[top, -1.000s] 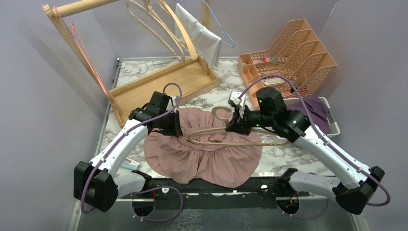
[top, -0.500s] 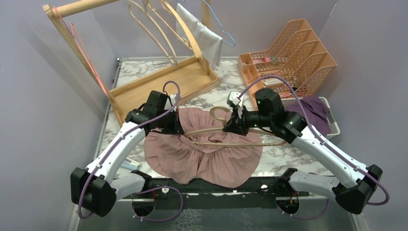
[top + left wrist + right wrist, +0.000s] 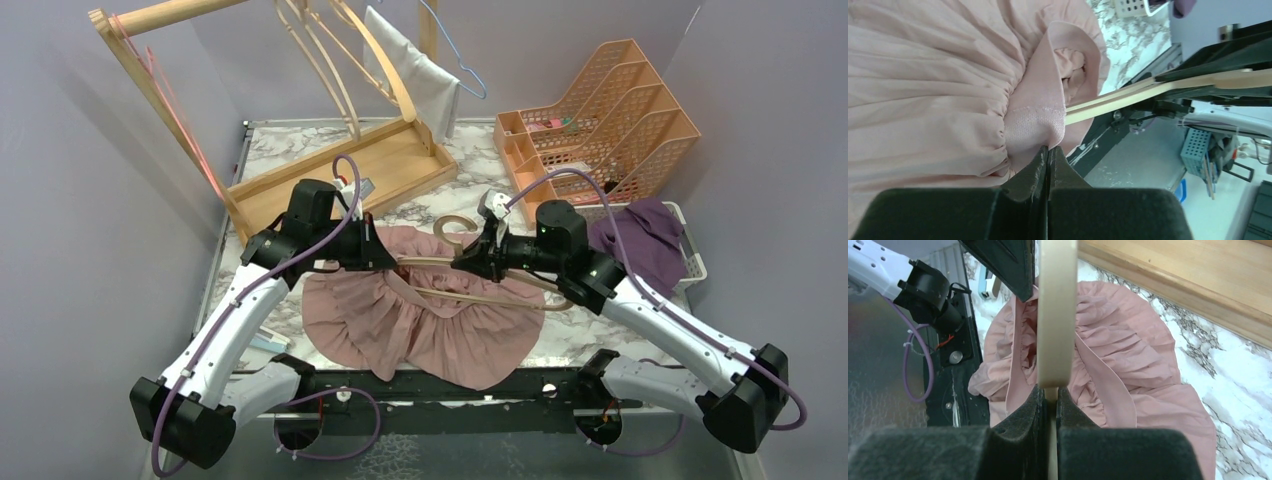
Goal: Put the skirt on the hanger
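Observation:
The pink pleated skirt (image 3: pixel 400 325) lies on the marble table, with its waistband (image 3: pixel 1035 117) raised at the back. My left gripper (image 3: pixel 388 258) (image 3: pixel 1049 149) is shut on that waistband and holds it off the table. My right gripper (image 3: pixel 468 258) (image 3: pixel 1049 390) is shut on the pale wooden hanger (image 3: pixel 500 300) (image 3: pixel 1057 315) near its neck. The hanger hangs level above the skirt. Its left arm (image 3: pixel 1118 97) reaches into the open waistband beside the left gripper.
A wooden rack (image 3: pixel 340 170) with spare wooden hangers and a white cloth (image 3: pixel 420 75) stands at the back left. An orange file tray (image 3: pixel 600 120) is at the back right. A white basket (image 3: pixel 690 262) holding purple cloth (image 3: pixel 645 230) sits just right of my right arm.
The left gripper has closed on the waistband and lifted it up and back. The right arm has carried the hanger left, its arm tip now at the raised waistband.

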Action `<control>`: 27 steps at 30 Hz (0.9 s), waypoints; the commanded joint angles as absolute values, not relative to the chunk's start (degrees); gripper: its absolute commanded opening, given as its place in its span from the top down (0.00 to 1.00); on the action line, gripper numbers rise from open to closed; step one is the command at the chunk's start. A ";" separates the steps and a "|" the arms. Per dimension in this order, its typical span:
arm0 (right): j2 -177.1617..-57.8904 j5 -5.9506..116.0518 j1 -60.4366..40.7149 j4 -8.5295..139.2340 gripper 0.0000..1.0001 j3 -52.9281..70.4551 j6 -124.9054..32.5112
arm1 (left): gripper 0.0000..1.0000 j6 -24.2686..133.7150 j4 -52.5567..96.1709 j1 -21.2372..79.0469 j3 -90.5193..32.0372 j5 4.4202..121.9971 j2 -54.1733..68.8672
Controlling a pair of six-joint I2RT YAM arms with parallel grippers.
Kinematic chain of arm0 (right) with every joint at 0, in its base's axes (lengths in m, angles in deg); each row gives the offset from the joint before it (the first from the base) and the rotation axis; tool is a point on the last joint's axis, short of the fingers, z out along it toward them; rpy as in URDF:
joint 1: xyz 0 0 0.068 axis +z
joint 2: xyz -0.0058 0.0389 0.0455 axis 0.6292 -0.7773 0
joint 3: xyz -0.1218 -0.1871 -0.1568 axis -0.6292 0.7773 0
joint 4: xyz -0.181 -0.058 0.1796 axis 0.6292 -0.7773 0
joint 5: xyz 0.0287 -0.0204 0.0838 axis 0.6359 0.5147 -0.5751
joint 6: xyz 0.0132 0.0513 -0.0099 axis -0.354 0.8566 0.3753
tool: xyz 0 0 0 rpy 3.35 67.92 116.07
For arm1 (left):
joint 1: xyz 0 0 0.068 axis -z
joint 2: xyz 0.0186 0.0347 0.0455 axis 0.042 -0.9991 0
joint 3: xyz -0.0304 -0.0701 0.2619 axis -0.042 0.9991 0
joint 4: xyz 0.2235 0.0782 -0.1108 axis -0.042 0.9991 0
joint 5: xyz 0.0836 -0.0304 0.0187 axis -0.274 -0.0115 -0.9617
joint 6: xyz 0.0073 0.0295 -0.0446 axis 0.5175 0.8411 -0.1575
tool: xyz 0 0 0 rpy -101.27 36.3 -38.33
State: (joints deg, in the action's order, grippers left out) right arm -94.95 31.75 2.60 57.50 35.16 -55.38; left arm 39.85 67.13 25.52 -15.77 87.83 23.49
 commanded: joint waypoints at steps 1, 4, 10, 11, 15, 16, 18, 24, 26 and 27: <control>-95.73 29.88 3.05 73.69 0.99 38.83 -51.19 | 1.00 34.42 60.26 25.70 -16.57 94.04 23.98; -97.86 30.60 3.55 79.74 0.99 41.18 -50.82 | 1.00 30.27 54.56 25.70 -13.91 95.87 24.13; -104.60 31.52 4.91 91.98 0.99 44.19 -50.42 | 1.00 25.45 42.16 25.73 -7.13 100.90 23.87; -105.86 31.43 5.07 93.59 0.99 44.35 -50.46 | 1.00 25.93 40.38 25.70 -6.25 101.92 23.58; -109.04 31.09 5.22 101.12 0.99 46.50 -50.23 | 1.00 32.90 38.66 25.70 -4.63 99.86 23.76; -109.43 31.06 5.21 103.34 0.99 47.39 -50.44 | 0.99 35.41 38.60 25.74 -4.28 98.05 24.53; -110.11 31.05 5.22 106.49 0.99 48.81 -50.99 | 0.84 40.50 38.83 25.70 -3.80 93.45 26.65; -111.42 28.76 5.22 114.01 0.99 50.82 -49.77 | 0.12 59.73 41.96 25.76 -8.33 83.68 32.60; -111.33 28.24 5.22 114.66 0.99 50.65 -49.36 | 0.01 66.86 44.76 25.66 -10.63 80.47 33.41; -111.41 27.85 5.22 115.20 0.99 50.73 -49.25 | 0.01 70.34 46.36 25.71 -11.57 79.25 33.27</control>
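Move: The left fingers already pinch the waistband's left edge, and the hanger's leading end lies about 4 cm right of them, 2 cm back and slightly below. From the right hand, which holds the hanger, the waistband opening is some 6 cm left, 3 cm back and 6 cm below, with the skirt's body about 9 cm back, 6 cm left and 14 cm below. The wooden tray's middle lies roughly 18 cm ahead of the left hand, 12 cm left, 14 cm below. Right hand feeds the hanger about 5 cm left and down into the waistband; left draws right, then releases. ##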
